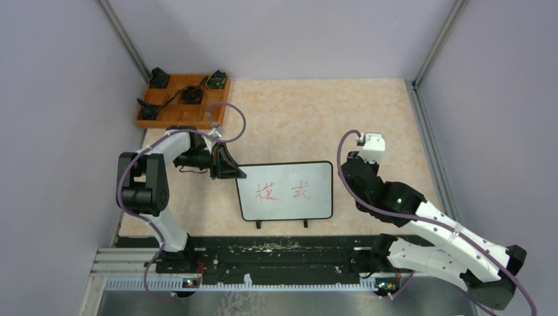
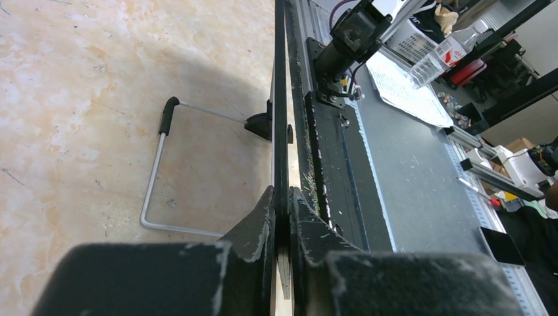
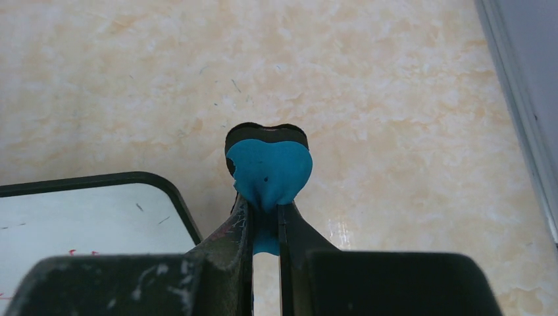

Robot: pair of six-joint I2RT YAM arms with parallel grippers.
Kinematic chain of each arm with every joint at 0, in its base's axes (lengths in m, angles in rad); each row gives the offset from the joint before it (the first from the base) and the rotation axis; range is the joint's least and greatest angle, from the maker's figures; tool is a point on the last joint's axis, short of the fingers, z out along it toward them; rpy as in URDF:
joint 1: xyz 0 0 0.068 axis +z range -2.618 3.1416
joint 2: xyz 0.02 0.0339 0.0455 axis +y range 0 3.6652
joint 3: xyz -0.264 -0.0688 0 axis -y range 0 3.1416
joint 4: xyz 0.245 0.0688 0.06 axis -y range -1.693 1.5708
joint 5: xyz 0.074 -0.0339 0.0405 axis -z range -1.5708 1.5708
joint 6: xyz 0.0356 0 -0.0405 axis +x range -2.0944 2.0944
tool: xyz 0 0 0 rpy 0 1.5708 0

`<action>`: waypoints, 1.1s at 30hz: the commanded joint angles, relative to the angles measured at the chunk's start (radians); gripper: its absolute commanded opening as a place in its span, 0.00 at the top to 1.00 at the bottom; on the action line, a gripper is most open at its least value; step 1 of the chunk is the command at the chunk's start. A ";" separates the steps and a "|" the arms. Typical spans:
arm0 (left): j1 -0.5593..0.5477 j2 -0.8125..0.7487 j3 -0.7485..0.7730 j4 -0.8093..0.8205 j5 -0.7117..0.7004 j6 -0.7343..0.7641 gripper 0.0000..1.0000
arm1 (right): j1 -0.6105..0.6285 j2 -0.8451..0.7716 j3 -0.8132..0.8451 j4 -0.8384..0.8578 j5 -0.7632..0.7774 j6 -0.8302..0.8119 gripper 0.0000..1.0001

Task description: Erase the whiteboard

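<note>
The whiteboard point(image 1: 285, 191), white with a thin black frame, stands mid-table on two small black feet and bears red handwritten characters point(image 1: 281, 192). My left gripper point(image 1: 231, 171) is shut on its upper left edge. In the left wrist view the jaws point(image 2: 281, 197) clamp the thin black frame point(image 2: 280, 99), with the board's wire stand point(image 2: 158, 171) behind it. My right gripper point(image 1: 349, 168) is just right of the board's upper right corner. It is shut on a blue eraser with a black pad point(image 3: 270, 168), held above the tabletop beside the board's corner point(image 3: 79, 217).
An orange wooden compartment tray point(image 1: 183, 99) holding small black parts sits at the back left. A black rail point(image 1: 276, 253) runs along the near table edge. Purple walls close in the left, right and back sides.
</note>
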 commanded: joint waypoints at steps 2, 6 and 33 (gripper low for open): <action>-0.001 0.021 0.006 0.013 -0.061 0.043 1.00 | 0.048 -0.074 0.001 0.100 -0.014 -0.060 1.00; -0.001 0.022 0.006 0.013 -0.065 0.042 1.00 | 0.141 -0.019 -0.004 0.124 0.011 -0.066 1.00; -0.001 0.015 0.002 0.014 -0.071 0.028 1.00 | 0.359 0.352 -0.022 0.447 0.021 -0.052 1.00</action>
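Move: The red right-hand character on the whiteboard, where the held eraser is being taken, lies about 15 cm left of the right hand, some 3 cm ahead and 7 cm lower. The whiteboard's right edge is nearer, roughly 6 cm left and 2 cm ahead; the left-hand character stands some 24 cm left, 3 cm ahead, both about 7 cm lower. From the left hand, gripping the board's left edge, the right-hand character is about 16 cm right, 1 cm back and 4 cm below. The eraser, still pinched in the right hand, first lifts about 2 cm beside the board's right edge, then sweeps left across the front of the whiteboard to the right-hand character, some 14 cm in all, drawing back slightly and sinking about 6 cm from its high point. The hand turns some 20 degrees counter-clockwise; contact with the board can't be made out. The left hand stays put, keeping its pinch on the left edge. ##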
